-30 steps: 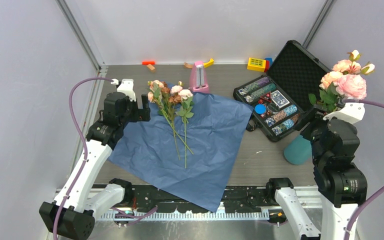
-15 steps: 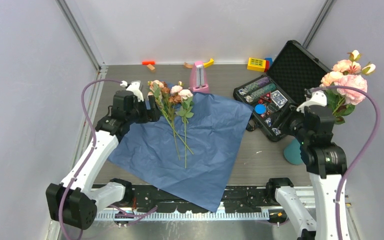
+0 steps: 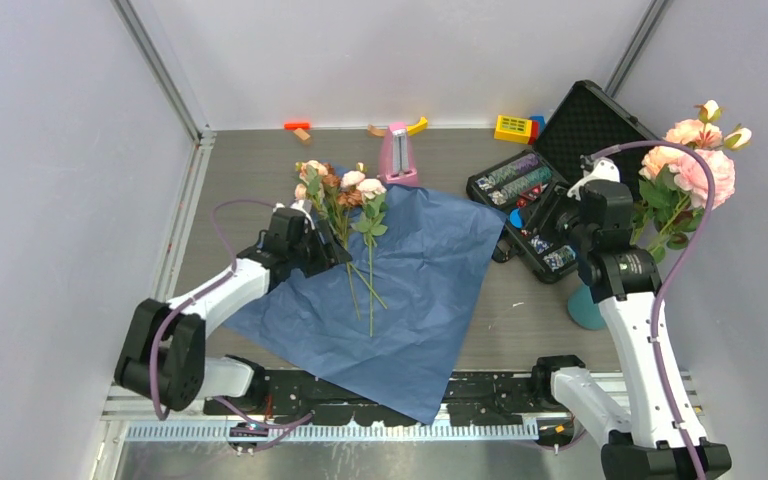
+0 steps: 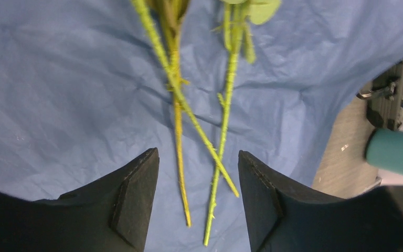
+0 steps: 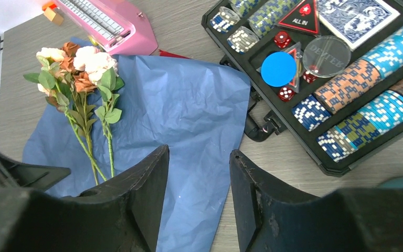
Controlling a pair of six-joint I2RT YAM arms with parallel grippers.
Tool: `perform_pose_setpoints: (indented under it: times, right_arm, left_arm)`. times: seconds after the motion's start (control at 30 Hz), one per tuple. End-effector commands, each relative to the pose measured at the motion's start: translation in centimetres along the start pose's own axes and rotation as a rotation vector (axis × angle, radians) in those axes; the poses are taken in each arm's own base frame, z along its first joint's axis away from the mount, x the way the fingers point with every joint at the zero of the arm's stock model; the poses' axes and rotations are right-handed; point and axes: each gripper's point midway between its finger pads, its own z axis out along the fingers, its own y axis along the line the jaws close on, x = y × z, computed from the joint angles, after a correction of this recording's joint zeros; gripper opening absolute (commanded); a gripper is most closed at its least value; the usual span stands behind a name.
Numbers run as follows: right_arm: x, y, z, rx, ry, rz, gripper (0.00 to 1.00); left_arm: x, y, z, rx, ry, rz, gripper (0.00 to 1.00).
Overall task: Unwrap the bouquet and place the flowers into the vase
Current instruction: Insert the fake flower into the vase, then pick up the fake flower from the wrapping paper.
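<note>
The bouquet lies unwrapped: its blue paper (image 3: pixel 400 300) is spread flat on the table. Several loose flowers (image 3: pixel 345 195) rest on the paper, pink and peach heads far, thin green stems (image 4: pixel 177 113) pointing near. My left gripper (image 3: pixel 332 252) sits low over the paper, open, and its jaws (image 4: pixel 197 176) straddle the lower stem ends without touching them. The right gripper (image 5: pixel 198 160) hangs open and empty above the paper's right edge, near the chip case. The teal vase (image 3: pixel 586 306), holding more roses (image 3: pixel 695 160), stands right, partly behind my right arm.
An open black poker chip case (image 3: pixel 545 205) lies right of the paper. A pink metronome (image 3: pixel 397 155) stands behind the flowers. Small toys (image 3: pixel 513 127) sit along the back wall. Enclosure walls close in left and right.
The left arm dropped and swung right onto the paper, its jaws narrowing around the stem ends. The right arm moved away from the vase toward the case, jaws narrower.
</note>
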Motion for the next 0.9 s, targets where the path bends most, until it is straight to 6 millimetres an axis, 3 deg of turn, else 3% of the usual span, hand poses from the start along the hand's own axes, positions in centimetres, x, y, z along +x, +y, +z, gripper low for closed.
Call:
perform_pose_setpoints:
  times: [0.0, 0.17, 0.4, 0.57, 0.87]
  right_arm:
    - [-1.2, 1.6, 0.6, -0.058, -0.055, 0.002, 0.51]
    - [-0.2, 1.7, 1.6, -0.058, -0.022, -0.007, 0.51]
    - [0.3, 2.5, 2.3, -0.075, -0.006, -0.017, 0.50]
    - [0.7, 2.8, 2.6, -0.078, 0.008, -0.025, 0.50]
    - [1.3, 3.1, 2.8, -0.073, 0.027, -0.029, 0.49]
  left_arm:
    - [-2.0, -0.8, 2.1, 0.057, -0.115, -0.153, 0.57]
    - [-3.1, -0.7, 3.3, 0.048, -0.152, -0.169, 0.54]
    - [-4.8, 1.0, 4.8, -0.014, -0.186, -0.188, 0.46]
    - [-5.1, 1.4, 5.6, -0.030, -0.175, -0.197, 0.39]
    - [-5.4, 2.3, 6.3, -0.048, -0.183, -0.193, 0.33]
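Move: The crossed rose stems, just below their leaves, lie about 7 cm ahead of the left hand, in line with it and roughly 7 cm below. The separate green stem's leaves are some 8 cm ahead and 5 cm right of that hand, the flower heads about 19 cm ahead and 4 cm left, the pink metronome 22 cm ahead and 11 cm right. From the right hand, the stems lie about 37 cm left, 9 cm ahead and 24 cm below. Towards the crossed stems goes the left hand: it first sinks about 3 cm, then pushes forward some 6 cm, dipping slightly more. It turns about 15 degrees counter-clockwise while its fingers narrow from well open to about a third, straddling the stem line with no contact visible. The right hand drifts some 3 cm left towards the bouquet and sinks a little, its fingers staying half open. ##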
